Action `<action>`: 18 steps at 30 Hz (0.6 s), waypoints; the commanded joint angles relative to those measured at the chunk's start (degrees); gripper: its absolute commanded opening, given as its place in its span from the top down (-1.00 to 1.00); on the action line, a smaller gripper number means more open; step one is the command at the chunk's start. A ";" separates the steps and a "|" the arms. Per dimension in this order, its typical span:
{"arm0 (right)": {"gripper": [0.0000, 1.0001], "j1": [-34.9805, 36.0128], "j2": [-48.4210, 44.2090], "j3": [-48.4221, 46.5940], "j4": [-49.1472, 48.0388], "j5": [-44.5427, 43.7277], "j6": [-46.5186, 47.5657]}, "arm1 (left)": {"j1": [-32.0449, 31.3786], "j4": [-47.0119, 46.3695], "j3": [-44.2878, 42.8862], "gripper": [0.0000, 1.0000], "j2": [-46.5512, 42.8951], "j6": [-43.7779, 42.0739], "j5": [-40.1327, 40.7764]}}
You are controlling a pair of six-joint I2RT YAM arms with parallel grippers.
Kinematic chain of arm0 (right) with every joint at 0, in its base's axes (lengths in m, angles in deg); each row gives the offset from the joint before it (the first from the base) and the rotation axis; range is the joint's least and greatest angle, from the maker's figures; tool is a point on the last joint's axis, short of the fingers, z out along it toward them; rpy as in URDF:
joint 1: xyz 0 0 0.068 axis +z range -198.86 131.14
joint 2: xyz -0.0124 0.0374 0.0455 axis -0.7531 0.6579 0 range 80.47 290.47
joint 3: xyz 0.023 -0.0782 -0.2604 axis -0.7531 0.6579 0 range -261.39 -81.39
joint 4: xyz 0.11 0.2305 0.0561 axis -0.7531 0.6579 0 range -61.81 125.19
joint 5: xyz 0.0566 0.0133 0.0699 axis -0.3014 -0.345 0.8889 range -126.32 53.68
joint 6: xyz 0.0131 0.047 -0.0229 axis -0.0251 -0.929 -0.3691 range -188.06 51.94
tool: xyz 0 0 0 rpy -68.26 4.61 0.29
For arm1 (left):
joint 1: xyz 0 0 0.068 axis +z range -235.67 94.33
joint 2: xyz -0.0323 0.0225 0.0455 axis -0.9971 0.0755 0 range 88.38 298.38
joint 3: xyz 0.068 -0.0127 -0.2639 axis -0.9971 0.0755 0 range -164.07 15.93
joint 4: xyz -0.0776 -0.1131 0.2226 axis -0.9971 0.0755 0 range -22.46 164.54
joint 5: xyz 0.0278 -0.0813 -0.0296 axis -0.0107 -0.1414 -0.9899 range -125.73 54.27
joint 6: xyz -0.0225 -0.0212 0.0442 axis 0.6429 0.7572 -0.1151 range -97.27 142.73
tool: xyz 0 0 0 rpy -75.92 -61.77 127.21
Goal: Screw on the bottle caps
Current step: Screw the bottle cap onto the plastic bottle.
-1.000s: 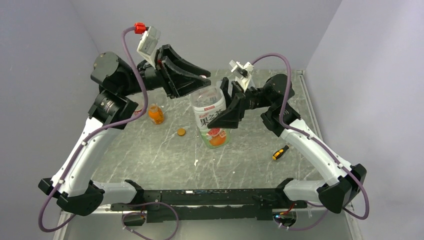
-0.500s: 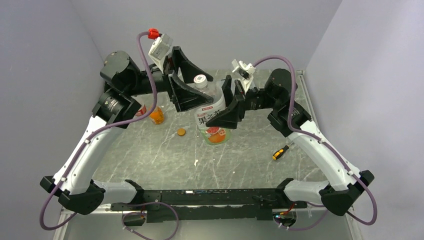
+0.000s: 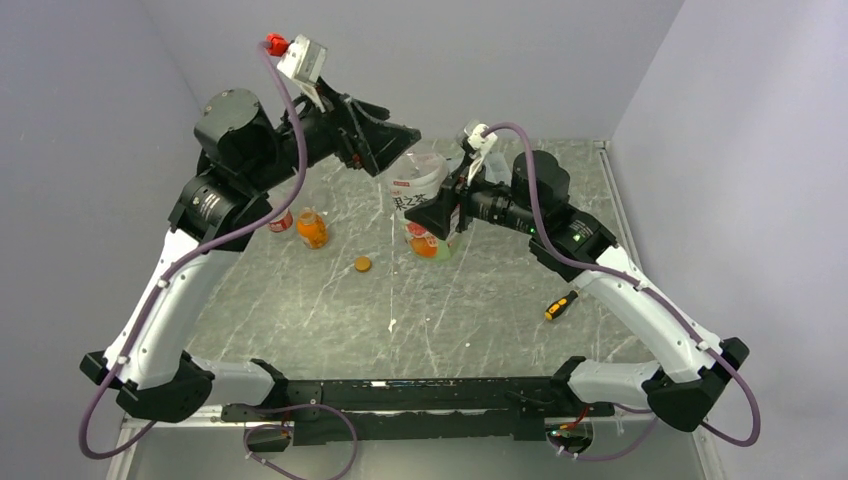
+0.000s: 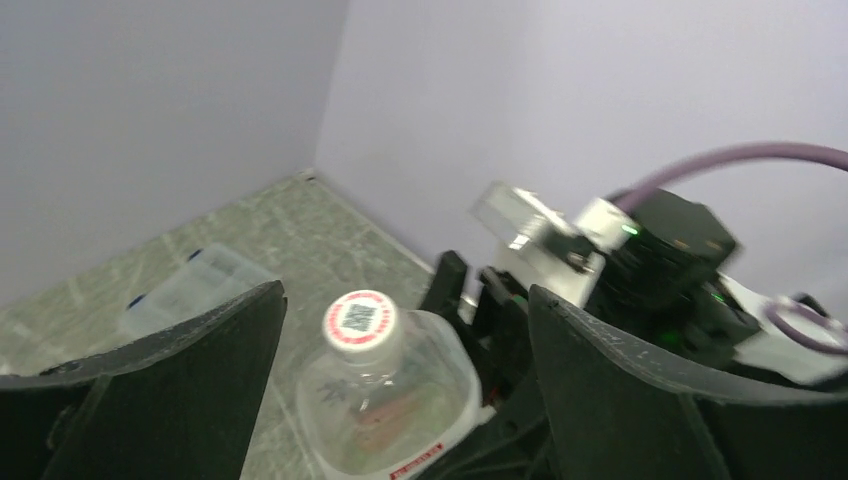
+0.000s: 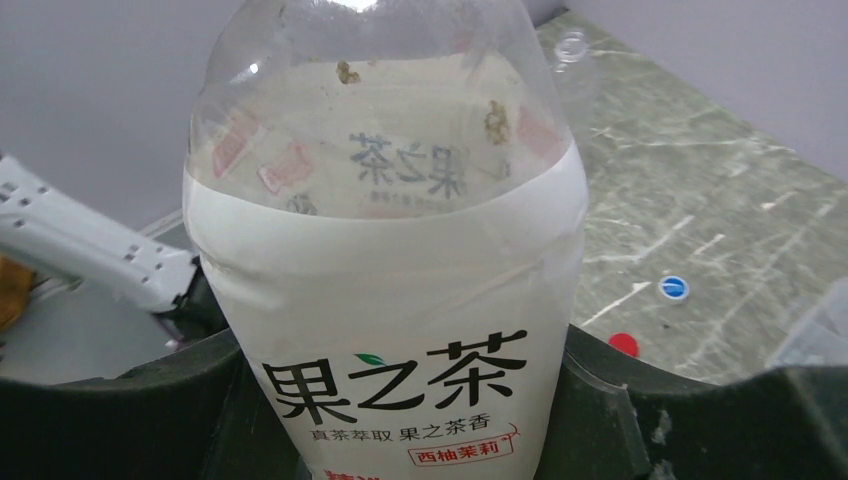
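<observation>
My right gripper (image 3: 440, 205) is shut on the white-labelled bottle (image 3: 420, 195), its black fingers (image 5: 700, 410) pressing both sides of the label (image 5: 390, 300). The bottle wears a whitish cap with a red ring (image 4: 360, 320). My left gripper (image 3: 392, 140) hovers just above that cap, open, with its wide jaws on either side of the cap and clear of it. A squat orange bottle (image 3: 312, 228) and a red-labelled bottle (image 3: 282, 222) stand at the left. An orange cap (image 3: 362, 264) lies loose in front of them. A blue cap (image 5: 674, 287) and a red cap (image 5: 623, 344) lie on the table.
A yellow-and-black screwdriver (image 3: 560, 305) lies at the right. A flat clear box (image 4: 195, 285) sits near the back wall. A small clear vial (image 5: 572, 48) stands farther back. Grey walls close in the marbled table (image 3: 330, 320) on three sides.
My left gripper has opened and let go of the whitish cap, staying just above it. My right arm has carried the bottle toward the back of the table.
</observation>
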 commanded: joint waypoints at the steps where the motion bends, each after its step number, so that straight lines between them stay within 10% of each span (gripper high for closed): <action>1: 1.00 2.53 0.85 -1.12 -1.83 -12.94 2.02 | 0.00 5.39 -3.44 -0.79 2.32 0.83 13.47; 18: 1.00 9.68 6.45 -2.98 -2.40 -32.88 3.63 | -2.90 14.56 -5.73 -0.18 7.00 6.36 33.54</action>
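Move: The white cap on the plastic bottle's neck lies about 5 cm ahead of the left hand, 4 cm to its right and 3 cm below. The bottle's middle hangs under the cap, roughly 17 cm below the left hand, and is already gripped by the right. A loose blue cap lies on the table some 19 cm ahead of the left hand, 1 cm to its right and 50 cm down. From the right hand, the white cap stands nearly straight above, about 13 cm up. The white cap on the bottle is what the left gripper closes in on: that hand swings forward about 8 cm and down 6 or 7, turning some 25 degrees counter-clockwise and tipping its fingers down, while they narrow from wide open but stay apart. The right hand keeps its grip on the bottle, carrying it forward and down about 4 cm each and turning it clockwise. ##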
